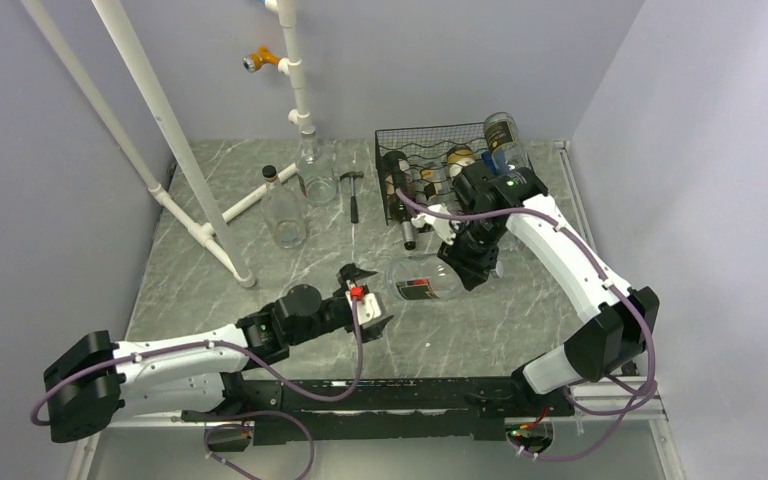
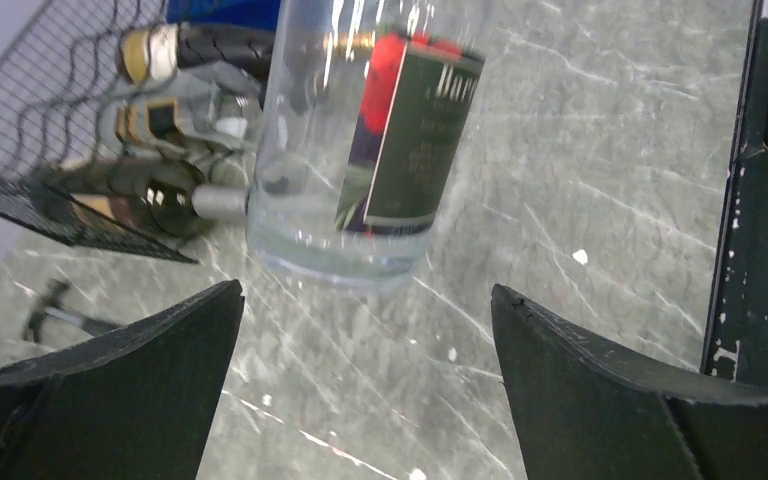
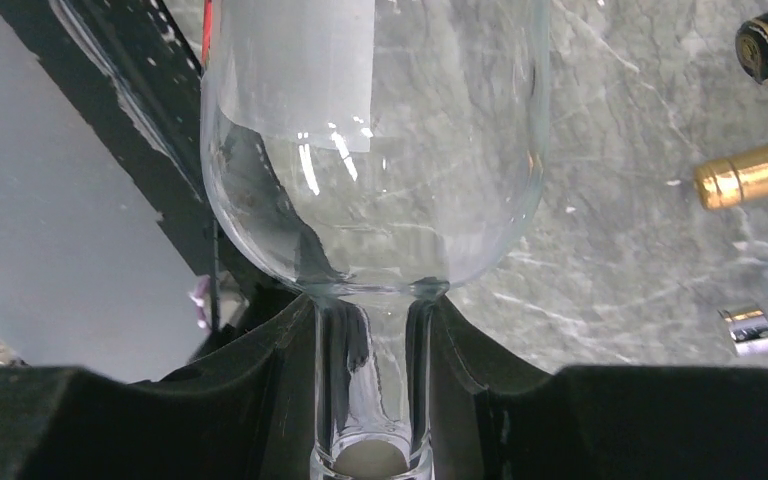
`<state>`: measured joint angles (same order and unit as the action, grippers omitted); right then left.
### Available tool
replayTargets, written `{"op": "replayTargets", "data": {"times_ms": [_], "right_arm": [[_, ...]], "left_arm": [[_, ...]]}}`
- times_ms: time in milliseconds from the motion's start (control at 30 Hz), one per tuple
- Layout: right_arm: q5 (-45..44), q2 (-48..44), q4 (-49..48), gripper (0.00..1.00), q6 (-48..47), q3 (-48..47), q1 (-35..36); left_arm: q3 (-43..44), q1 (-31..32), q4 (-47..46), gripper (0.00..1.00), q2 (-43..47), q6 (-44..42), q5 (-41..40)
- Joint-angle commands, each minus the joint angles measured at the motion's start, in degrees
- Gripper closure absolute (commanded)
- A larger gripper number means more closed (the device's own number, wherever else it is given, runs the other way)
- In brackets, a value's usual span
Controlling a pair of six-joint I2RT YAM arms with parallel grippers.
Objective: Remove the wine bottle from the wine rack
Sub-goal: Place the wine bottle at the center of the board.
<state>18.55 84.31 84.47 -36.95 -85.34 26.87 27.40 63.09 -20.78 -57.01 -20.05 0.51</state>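
A clear wine bottle (image 1: pixel 426 281) with a dark label hangs on its side well above the table, in front of the black wire wine rack (image 1: pixel 430 150). My right gripper (image 1: pixel 467 262) is shut on the bottle's neck; in the right wrist view the neck (image 3: pixel 372 370) sits between the black fingers (image 3: pixel 260 400), and the bottle's shoulder (image 3: pixel 380 200) bulges out past them. My left gripper (image 1: pixel 370 297) stands open a little short of the bottle's base (image 2: pixel 345 255), with nothing between its fingers (image 2: pixel 150 380). The rack (image 2: pixel 30 130) lies beyond the bottle in the left wrist view.
Several bottles lie in the rack, their capped necks (image 1: pixel 407 225) sticking out the front, and one (image 1: pixel 505 138) rests on top. Two clear bottles (image 1: pixel 283 210) (image 1: pixel 315 172) and a hammer (image 1: pixel 353 192) are at the back centre. A white pipe frame (image 1: pixel 175 150) stands on the left.
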Motion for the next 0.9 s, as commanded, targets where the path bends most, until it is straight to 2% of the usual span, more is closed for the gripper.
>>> {"op": "replayTargets", "data": {"times_ms": [0, 333, 500, 700, 800, 867], "right_arm": [[-4.74, -2.80, 1.54, 1.00, -3.33, -4.94, 3.09], [-20.73, -0.98, 1.70, 1.00, -2.05, -0.58, 12.45], [-24.60, -0.11, 1.80, 1.00, -2.14, 1.17, 14.32], [-26.37, 0.57, 1.71, 0.99, -2.21, 2.53, 15.13], [-27.16, 1.13, 1.75, 0.98, -2.25, 3.21, 15.46], [-27.60, 1.39, 1.75, 0.96, -2.21, 3.50, 15.70]], "left_arm": [[-6.17, 0.20, -18.80, 0.01, -1.31, 7.51, -3.13], [-9.98, 0.36, -21.75, 0.02, -5.34, 8.67, -3.60], [-10.51, 0.55, -23.65, 0.11, -9.60, 10.46, -7.56], [-11.77, 0.53, -28.85, 0.26, -13.88, 17.88, -13.25], [-11.84, 0.55, -31.57, 0.28, -16.32, 19.61, -11.55], [-12.11, 0.59, -33.82, 0.29, -17.54, 17.49, -8.17]]}}
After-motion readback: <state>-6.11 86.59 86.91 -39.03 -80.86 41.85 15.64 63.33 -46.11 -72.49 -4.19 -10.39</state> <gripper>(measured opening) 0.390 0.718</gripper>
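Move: The wine bottle, held by its neck in the right hand, is bound for the board's centre, roughly 11 cm left of that hand, 4 cm back and 19 cm below. The dark bottle on the rack lies some 17 cm ahead of the hand and 16 cm to its left, the gold-necked bottle about 16 cm ahead and 1 cm right, both around 12 cm lower. From the left hand, the wine bottle's middle is about 12 cm right, 3 cm ahead and 3 cm lower. The wine bottle, still pinched by the neck, is swung base-down towards the board's centre: the right hand rolls its left side down, with a counter-clockwise turn (some 30 degrees in all), while easing right and lowering slightly. Empty beside the base, the left hand sinks about 8 cm, then edges forward as its fingers close by about a quarter, without touching the glass. ##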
